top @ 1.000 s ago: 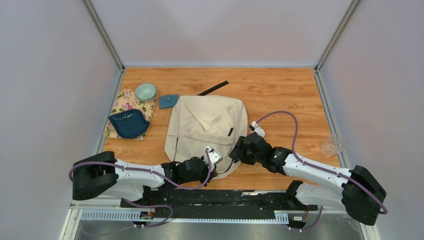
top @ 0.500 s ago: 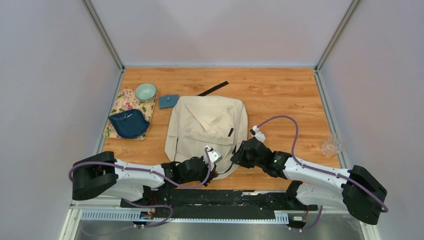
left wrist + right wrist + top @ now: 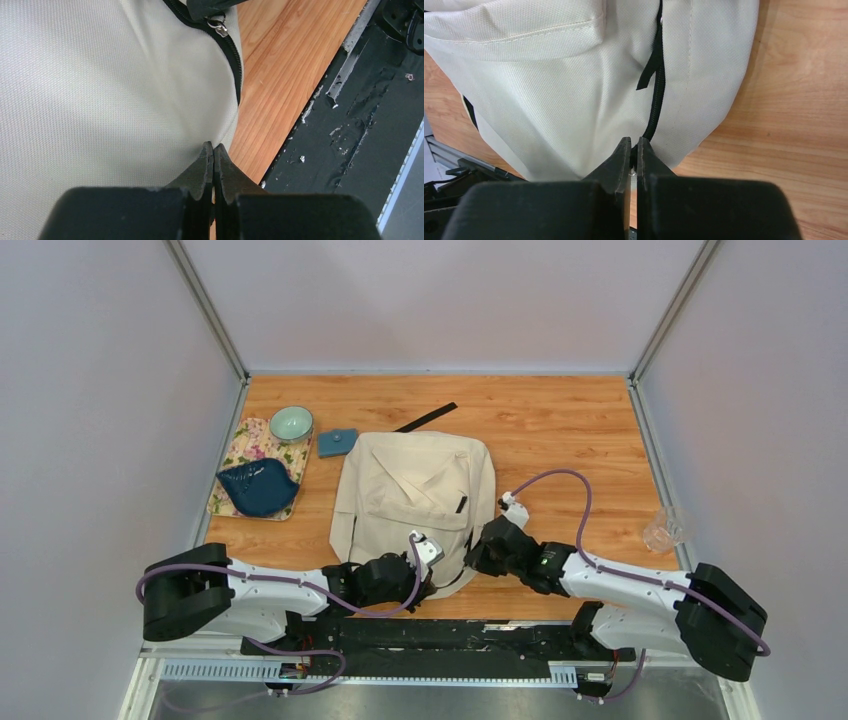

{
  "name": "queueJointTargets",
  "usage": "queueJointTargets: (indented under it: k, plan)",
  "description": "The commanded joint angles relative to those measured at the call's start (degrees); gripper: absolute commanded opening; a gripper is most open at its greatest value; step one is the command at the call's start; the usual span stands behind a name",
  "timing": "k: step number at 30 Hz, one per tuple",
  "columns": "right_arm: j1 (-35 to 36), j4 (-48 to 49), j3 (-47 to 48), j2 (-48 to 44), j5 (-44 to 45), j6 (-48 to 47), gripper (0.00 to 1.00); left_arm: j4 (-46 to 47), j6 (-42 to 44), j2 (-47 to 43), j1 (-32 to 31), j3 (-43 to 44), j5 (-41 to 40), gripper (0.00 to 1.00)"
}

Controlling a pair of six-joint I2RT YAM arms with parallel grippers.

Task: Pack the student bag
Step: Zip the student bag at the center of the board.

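Observation:
The cream student bag (image 3: 415, 490) lies flat in the middle of the wooden table. My left gripper (image 3: 428, 565) is at its near edge, shut, its tips (image 3: 213, 145) pinching a pucker of the bag's fabric (image 3: 100, 90). A metal zipper pull (image 3: 218, 27) shows just beyond. My right gripper (image 3: 480, 552) is at the bag's near right corner. In the right wrist view its jaws (image 3: 634, 142) are shut on the black zipper (image 3: 655, 95) that runs down the bag's side (image 3: 549, 100).
A floral mat (image 3: 238, 450) at the left holds a teal bowl (image 3: 290, 423) and a dark blue leaf-shaped dish (image 3: 258, 487). A small blue pouch (image 3: 337, 442) and a black ruler (image 3: 426, 417) lie behind the bag. A clear glass (image 3: 660, 530) stands at the right edge.
My right gripper has come down a little at the bag's near right corner and closed on the zipper. The left arm has not moved.

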Motion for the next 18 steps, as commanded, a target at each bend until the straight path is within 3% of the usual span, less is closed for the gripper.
queueJointTargets:
  k: [1, 7, 14, 17, 18]
  plan:
    - [0.1, 1.3, 3.4, 1.3, 6.3, -4.7, 0.0, -1.8, 0.1, -0.5, -0.9, 0.6, 8.1, 0.0]
    - [-2.2, 3.2, 5.0, 4.5, 11.7, -10.6, 0.0, -1.8, 3.5, -1.2, -1.0, -0.7, 13.6, 0.0]
    - [-4.3, 6.7, 4.9, 6.5, 10.7, -12.9, 0.0, -4.7, 4.8, -4.1, -1.1, -2.8, 11.8, 0.0]
    - [-3.1, 7.4, 3.6, 5.0, 8.6, -12.9, 0.0, -4.8, 3.4, -5.6, -1.1, -2.5, 7.1, 0.27]
    - [-2.7, 7.4, 3.3, 4.5, 8.4, -12.7, 0.0, -4.8, 2.7, -5.8, -1.1, -1.4, 5.8, 0.41]
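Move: My right fingers are shut on the zip pull at the student bag's right side. The seam runs almost straight ahead, with a loose black strap end about 4 cm farther out, and the pocket strap tip lies some 11 cm ahead and 3 cm left. My left hand pinches the bag's bottom edge; from it the zip slider is about 6 cm ahead and 7 cm right, and the strap end some 10 cm ahead and 7 cm right. I draw the zip pull forward along the bag's right seam with my right hand, about 3 cm towards the loose strap end, keeping the fingers shut and tilting the wrist up some 10 degrees. My left hand still holds the bottom edge while it eases back and up about 1 cm each way, turning slightly clockwise, then its fingers open part way to release the fabric. ##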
